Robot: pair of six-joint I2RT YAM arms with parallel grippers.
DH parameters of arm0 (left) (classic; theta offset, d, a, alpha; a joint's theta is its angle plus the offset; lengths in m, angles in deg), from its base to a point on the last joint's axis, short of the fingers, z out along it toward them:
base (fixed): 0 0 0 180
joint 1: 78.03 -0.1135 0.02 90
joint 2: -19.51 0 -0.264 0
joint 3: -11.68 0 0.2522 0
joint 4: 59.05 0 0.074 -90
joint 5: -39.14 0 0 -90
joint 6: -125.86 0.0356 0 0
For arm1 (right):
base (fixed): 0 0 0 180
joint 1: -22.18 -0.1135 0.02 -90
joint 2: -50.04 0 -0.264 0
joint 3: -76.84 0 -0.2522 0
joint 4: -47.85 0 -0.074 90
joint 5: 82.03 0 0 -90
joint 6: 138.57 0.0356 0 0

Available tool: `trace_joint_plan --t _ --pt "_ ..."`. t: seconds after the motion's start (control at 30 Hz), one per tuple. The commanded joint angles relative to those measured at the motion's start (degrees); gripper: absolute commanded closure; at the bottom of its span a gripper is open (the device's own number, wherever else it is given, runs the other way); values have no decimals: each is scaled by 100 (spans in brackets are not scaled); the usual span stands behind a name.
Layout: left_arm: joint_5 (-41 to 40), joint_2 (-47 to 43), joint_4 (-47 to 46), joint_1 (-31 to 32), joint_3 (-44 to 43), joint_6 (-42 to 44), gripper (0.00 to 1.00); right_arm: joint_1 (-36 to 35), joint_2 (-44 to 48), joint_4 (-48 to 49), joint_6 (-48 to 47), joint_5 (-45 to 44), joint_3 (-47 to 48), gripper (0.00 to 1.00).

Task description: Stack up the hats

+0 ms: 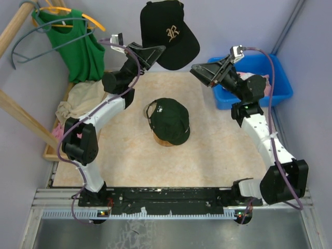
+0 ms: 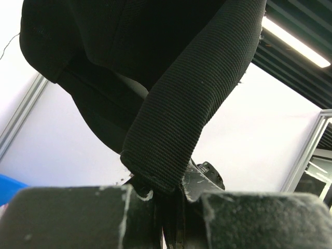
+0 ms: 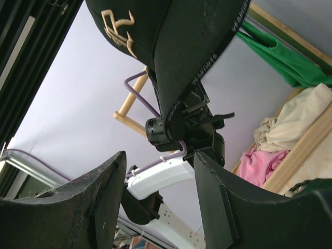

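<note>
My left gripper [image 1: 157, 52] is raised high and shut on the edge of a black hat [image 1: 168, 32] with a gold emblem, which hangs above the table's far side. In the left wrist view the black hat [image 2: 155, 78] has its ribbed edge pinched between the jaws of the left gripper [image 2: 171, 194]. My right gripper [image 1: 200, 71] is open just right of the hat's brim, with nothing between its fingers. The right wrist view has the black hat [image 3: 171, 46] above the right gripper [image 3: 158, 197]. A dark green hat [image 1: 168, 119] sits on a tan hat [image 1: 165, 141] mid-table.
A blue bin [image 1: 262, 65] stands at the back right, behind my right arm. A green sleeveless top [image 1: 78, 49] hangs on a hanger at the back left. Cream cloth [image 1: 78, 98] and pink cloth [image 3: 259, 163] lie in a wooden tray along the left edge.
</note>
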Motion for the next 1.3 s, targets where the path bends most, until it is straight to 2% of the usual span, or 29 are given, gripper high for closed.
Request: trace_joint_plan --t 0.0,0.33,0.47,0.6,0.7,0.8,0.87,0.9,0.93,0.97,1.07,1.27 --pt "-166 -117 -389 41 122 -32 100 -145 -203 453 -53 -200 487 45" --pt "-236 -83 -545 85 217 -163 100 -260 -610 374 -189 -242 957 48" --pt "-293 -76 -569 128 245 -146 100 -329 -759 328 -197 -279 1104 57" --pt "-364 -39 -677 167 313 -228 100 -403 -847 199 -265 -323 1200 61" --pt "-409 -23 -750 222 383 -239 100 -420 -923 204 -248 -334 1233 75" --pt "-379 -44 -767 256 469 -187 100 -433 -966 228 -130 -316 1300 100" --pt "-347 -148 -679 230 647 -73 90 -390 -960 382 119 -319 1334 100" --pt "-357 -243 -604 203 769 9 81 -349 -958 514 295 -306 1357 100" --pt "-373 -352 -519 148 926 103 64 -287 -951 677 495 -282 1363 100" --pt "-382 -458 -465 88 1083 144 56 -202 -942 835 732 -249 1370 100" --pt "-444 -739 -578 -203 1569 51 44 62 -931 1427 1443 -128 1344 100" --pt "-551 -736 -1178 -692 2027 -763 32 261 -1125 2648 2878 191 1174 100"
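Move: The black cap, held up by the left hand near one end of its brim, has its middle about 4 cm right, 2 cm ahead and 6 cm above that hand; from the open right hand it lies some 6 cm ahead, 10 cm left and 9 cm up. The dark green hat is about 9 cm back, 4 cm right and 32 cm below the left hand, and 3 cm back, 12 cm left and 27 cm below the right. The black cap changes hands in the air: the left keeps it nearly still while the right reaches about 4 cm forward and left to the brim's free right end and pinches it shut. Then the left opens, lets go and drops away some 5 cm down and to its left, while the right carries the cap about 3 cm right and 3 cm up, its left side tilting slightly up. ##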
